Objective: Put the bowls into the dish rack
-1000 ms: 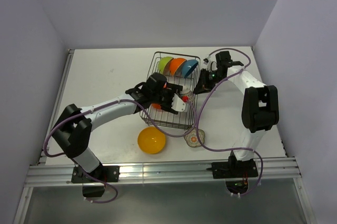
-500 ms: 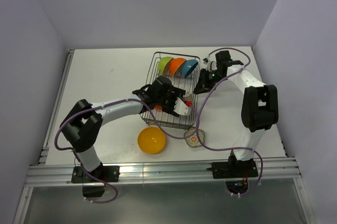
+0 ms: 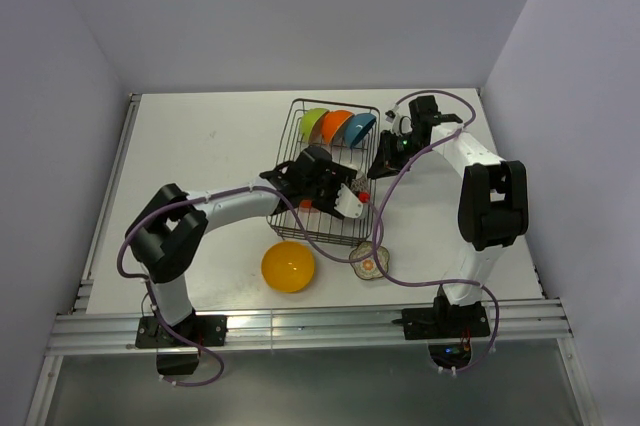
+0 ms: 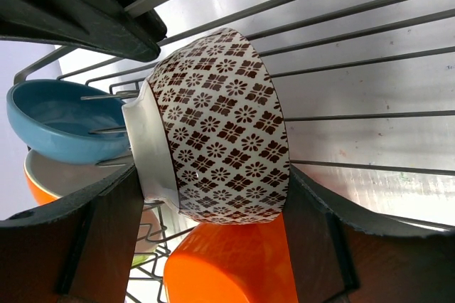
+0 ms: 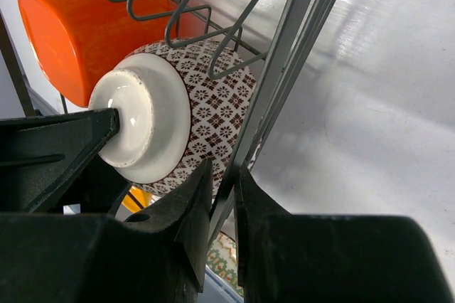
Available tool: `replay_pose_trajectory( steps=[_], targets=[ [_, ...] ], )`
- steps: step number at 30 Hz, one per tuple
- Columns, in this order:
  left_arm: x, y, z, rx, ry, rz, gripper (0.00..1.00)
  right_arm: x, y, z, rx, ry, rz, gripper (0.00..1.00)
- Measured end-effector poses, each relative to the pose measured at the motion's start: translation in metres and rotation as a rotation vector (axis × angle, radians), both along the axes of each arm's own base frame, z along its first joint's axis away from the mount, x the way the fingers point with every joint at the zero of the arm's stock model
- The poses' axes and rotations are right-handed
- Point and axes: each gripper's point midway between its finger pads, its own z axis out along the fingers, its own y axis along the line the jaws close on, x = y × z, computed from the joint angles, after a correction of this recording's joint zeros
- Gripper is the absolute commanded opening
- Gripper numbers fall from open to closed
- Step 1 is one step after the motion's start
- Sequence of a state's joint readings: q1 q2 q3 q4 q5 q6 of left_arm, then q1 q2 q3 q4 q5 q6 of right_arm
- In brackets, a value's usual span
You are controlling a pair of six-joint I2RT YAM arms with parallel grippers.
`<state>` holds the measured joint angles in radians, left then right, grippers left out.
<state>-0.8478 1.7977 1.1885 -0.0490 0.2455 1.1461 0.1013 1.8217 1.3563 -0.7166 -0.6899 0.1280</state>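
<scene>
The wire dish rack holds a green bowl, an orange bowl and a blue bowl upright at its far end. My left gripper reaches into the rack's near end, shut on the brown patterned bowl, which lies on its side with one finger on its white base and the other at its rim. Below it lies an orange bowl. My right gripper is shut on a wire of the rack's right side. A yellow bowl and a floral bowl sit on the table in front of the rack.
A purple cable loops across the table right of the rack, past the floral bowl. The table's right and near edges lie close to the right arm. Grey walls enclose the table on three sides.
The left arm has pushed its gripper and the patterned bowl a little further right inside the rack, with its elbow swinging right. The right arm has not moved.
</scene>
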Motion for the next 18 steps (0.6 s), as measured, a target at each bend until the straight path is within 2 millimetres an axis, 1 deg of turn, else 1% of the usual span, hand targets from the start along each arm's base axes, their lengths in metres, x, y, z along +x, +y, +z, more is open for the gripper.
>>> replay_pose_trajectory(
  steps=[3,6,11,18],
  targets=[
    [-0.001,0.001,0.000,0.008,0.006,-0.001,0.74,0.000,0.000,0.000,-0.002,0.001,0.000,0.00],
    [-0.001,0.001,0.001,0.016,0.014,-0.005,0.99,0.000,0.000,0.000,-0.003,0.003,0.000,0.00],
    [-0.005,-0.001,0.004,0.023,0.037,-0.020,0.99,0.000,-0.001,0.000,-0.007,0.000,0.004,0.00],
    [-0.014,0.001,0.000,0.043,0.083,-0.042,1.00,0.000,-0.001,0.000,-0.011,-0.002,0.009,0.00]
  ],
)
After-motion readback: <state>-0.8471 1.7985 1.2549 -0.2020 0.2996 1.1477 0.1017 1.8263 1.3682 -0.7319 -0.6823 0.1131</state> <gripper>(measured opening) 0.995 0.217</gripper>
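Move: The patterned bowl sits on its side between my left fingers, its middle about 3 cm right of my left hand point, 1 cm ahead and 2 cm lower. The orange bowl stands roughly 8 cm to the left of that hand and 4 cm lower, level fore-and-aft; the blue bowl leans some 13 cm ahead, 3 cm right and 2 cm below. From my right hand, the patterned bowl lies about 5 cm back, 5 cm left and 2 cm lower. I spread my left fingers the rest of the way to let go of the patterned bowl low in the rack, the forward finger coming off its white foot. As they open I ease the left hand back about 1.5 cm with barely any change in height, tilting it around 5 degrees. My right hand stays put, still pinching the rack's right rim. ##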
